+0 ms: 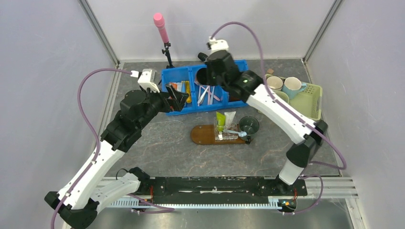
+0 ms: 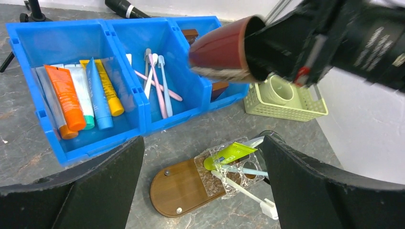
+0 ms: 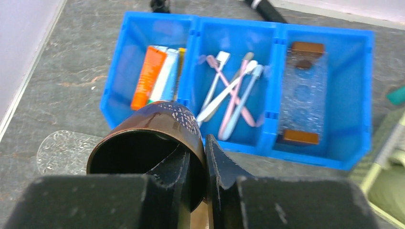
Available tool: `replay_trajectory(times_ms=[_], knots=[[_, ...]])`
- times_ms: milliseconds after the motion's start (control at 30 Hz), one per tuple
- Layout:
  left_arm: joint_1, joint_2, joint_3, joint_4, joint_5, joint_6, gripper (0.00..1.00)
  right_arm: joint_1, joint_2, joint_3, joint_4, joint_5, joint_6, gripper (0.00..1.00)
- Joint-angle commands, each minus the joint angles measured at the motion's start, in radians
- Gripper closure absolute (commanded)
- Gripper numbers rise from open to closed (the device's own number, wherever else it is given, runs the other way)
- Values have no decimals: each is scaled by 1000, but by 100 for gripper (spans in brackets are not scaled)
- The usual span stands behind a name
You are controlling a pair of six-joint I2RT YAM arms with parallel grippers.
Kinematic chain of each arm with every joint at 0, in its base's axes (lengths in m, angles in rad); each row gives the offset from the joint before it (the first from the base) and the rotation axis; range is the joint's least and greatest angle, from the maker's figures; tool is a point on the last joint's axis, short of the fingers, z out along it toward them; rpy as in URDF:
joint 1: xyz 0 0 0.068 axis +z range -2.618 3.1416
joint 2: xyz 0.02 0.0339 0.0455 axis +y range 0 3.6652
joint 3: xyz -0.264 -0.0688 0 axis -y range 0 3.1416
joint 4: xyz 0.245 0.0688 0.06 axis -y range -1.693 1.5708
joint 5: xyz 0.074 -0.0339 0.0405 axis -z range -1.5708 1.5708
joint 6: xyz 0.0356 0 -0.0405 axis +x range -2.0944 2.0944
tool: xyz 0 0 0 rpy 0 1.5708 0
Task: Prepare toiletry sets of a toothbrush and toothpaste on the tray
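The dark wooden tray (image 1: 203, 135) lies mid-table with a clear holder on its right half. A green toothpaste (image 1: 220, 120) and a white toothpaste (image 1: 230, 118) lean at its far side, and the light blue toothbrush (image 1: 234, 132) lies across it. In the left wrist view the tray (image 2: 179, 186), green toothpaste (image 2: 230, 154) and toothbrush (image 2: 246, 170) show between my fingers. My left gripper (image 2: 203, 141) hangs open high up near the bin's left part, holding nothing. My right gripper (image 3: 205, 164) is shut on the rim of a brown cup (image 3: 145, 143), one finger inside it, in the air above the bin.
A blue three-part bin (image 1: 206, 106) holds tubes, several toothbrushes (image 3: 234, 95) and a spare board. A dark cup (image 1: 249, 125) stands by the tray's right end. A pale green basket (image 1: 313, 102) with mugs is at the right. A pink-tipped stand (image 1: 161, 26) is at the back.
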Motion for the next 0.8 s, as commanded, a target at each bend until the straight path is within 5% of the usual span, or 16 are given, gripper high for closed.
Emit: replay_trajectory(times_ms=[0,367,767], knots=[[-5,5,43,10,-38,-73,0,105,100,143,13,143,57,100],[-5,36,-44,47,-213,-98,7,215,181,201,28,240,72,100],[-5,121,-60,111,-243,-91,27,283,182,141,47,311,76,100]])
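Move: The brown cup in my right hand hangs about 10 cm ahead of my open left hand and 8 cm to its right, roughly level with it. The toothpaste tubes lie some 22 cm ahead of my left hand, 7 cm to its left and 31 cm below. From my right hand, the left gripper is about 11 cm back and 10 cm to the left at nearly its height; the toothbrushes are about 13 cm ahead, 1 cm to the left and 31 cm below. I bring the brown cup across to my left hand for a handover: my right hand, its grip unchanged, sweeps about 9 cm left, drifting back and down, and slows sharply before the end. My left hand comes forward to meet the cup, then sinks about 5 cm, turning some 10 degrees counter-clockwise as its wide-open fingers begin to close around it; a touch there can't be made out. ##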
